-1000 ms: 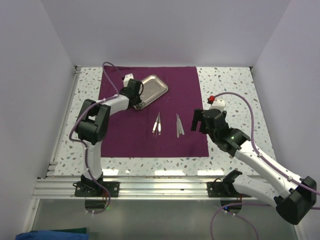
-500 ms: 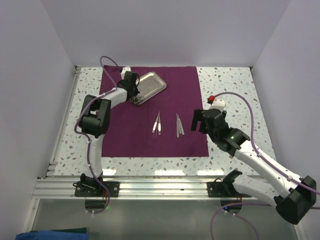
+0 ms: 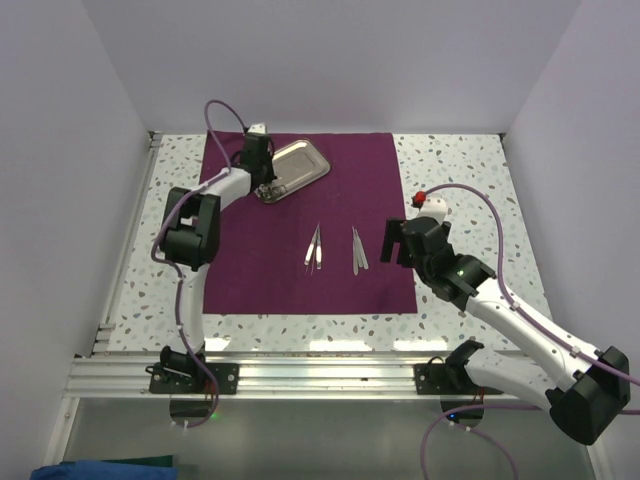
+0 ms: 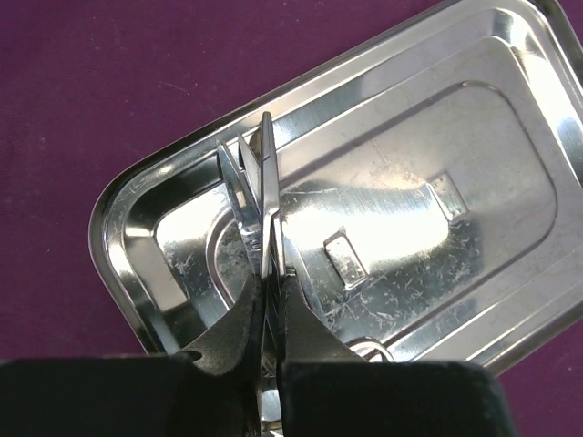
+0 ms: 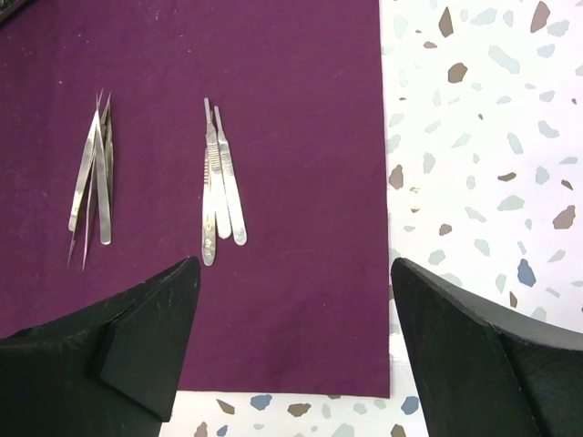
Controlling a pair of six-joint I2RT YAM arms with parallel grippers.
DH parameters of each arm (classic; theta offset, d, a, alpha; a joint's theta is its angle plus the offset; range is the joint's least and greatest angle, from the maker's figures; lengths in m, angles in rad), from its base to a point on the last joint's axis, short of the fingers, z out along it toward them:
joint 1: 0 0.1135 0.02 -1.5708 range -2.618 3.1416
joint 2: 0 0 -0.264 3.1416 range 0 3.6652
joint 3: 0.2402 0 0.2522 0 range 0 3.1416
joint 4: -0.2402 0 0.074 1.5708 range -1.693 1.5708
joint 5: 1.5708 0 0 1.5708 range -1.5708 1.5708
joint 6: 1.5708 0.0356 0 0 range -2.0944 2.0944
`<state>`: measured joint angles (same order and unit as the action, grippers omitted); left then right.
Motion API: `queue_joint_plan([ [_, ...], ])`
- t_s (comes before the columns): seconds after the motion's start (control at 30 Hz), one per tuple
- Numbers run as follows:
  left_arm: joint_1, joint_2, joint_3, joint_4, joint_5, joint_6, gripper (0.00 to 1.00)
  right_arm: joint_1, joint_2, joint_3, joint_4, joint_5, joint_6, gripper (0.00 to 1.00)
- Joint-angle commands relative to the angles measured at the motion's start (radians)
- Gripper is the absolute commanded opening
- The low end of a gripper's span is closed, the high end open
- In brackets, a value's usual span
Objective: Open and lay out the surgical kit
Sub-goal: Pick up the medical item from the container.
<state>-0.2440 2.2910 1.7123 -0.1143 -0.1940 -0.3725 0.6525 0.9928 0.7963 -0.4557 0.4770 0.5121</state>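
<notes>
The dark purple cloth [image 3: 340,190] lies spread flat on the table. On its far left part sits the shiny steel tray [image 3: 298,165] [image 4: 428,164]. My left gripper [image 3: 262,178] [image 4: 271,278] hangs over the tray's near-left corner, shut on a thin silver scissor-like instrument [image 4: 264,182] whose tips point out past the fingers. Mid-cloth lie a bunch of tweezers [image 3: 314,248] [image 5: 94,177] and a set of flat silver handles [image 3: 358,250] [image 5: 220,187]. My right gripper [image 3: 395,240] [image 5: 293,269] hovers open above the cloth's near-right corner, holding nothing.
Speckled white tabletop [image 3: 460,180] [image 5: 483,137] borders the cloth on both sides. White walls enclose the left, back and right. A metal rail [image 3: 300,375] runs along the near edge, and purple cables loop off both arms.
My left gripper has shut on the instrument at the tray and moved toward the far edge. The tray has shifted a little with it. The right arm has barely moved.
</notes>
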Motion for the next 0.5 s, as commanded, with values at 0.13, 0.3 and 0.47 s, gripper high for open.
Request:
queue_joint_plan([
  [0.13,0.009,-0.174,-0.037,0.056,0.071,0.052,0.00,-0.004,-0.010,0.012,0.026,0.003,-0.001,0.89],
  [0.3,0.009,-0.205,-0.040,0.028,0.084,0.040,0.00,-0.004,-0.016,0.014,0.023,0.003,-0.001,0.89],
  [0.47,0.003,-0.304,-0.196,0.028,0.110,-0.005,0.00,-0.002,-0.019,0.011,0.026,-0.008,-0.001,0.89],
])
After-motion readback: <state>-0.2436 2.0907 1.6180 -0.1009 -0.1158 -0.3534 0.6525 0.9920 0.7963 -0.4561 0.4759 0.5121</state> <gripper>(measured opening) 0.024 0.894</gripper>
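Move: The left hand already pinches the medical item, its jaws pointing ahead over the container, whose middle lies about 4 cm ahead, 5 cm to the right and 2 cm below. Scissors left in the container lie almost right under the fingers. On the cloth, the tweezers are some 21 cm back and 11 cm to the right, the scalpels equally far back and 22 cm to the right. From the right hand the container is about 35 cm ahead, 22 cm left and 15 cm lower. Upward, almost straight, the left hand draws the medical item away from the container and the scissors beneath it, rising about 7.5 cm and easing back a centimetre or so at the end. Its shut fingers keep their pinch, and the wrist tips up only some 5 degrees, so the jaws still reach out ahead. ##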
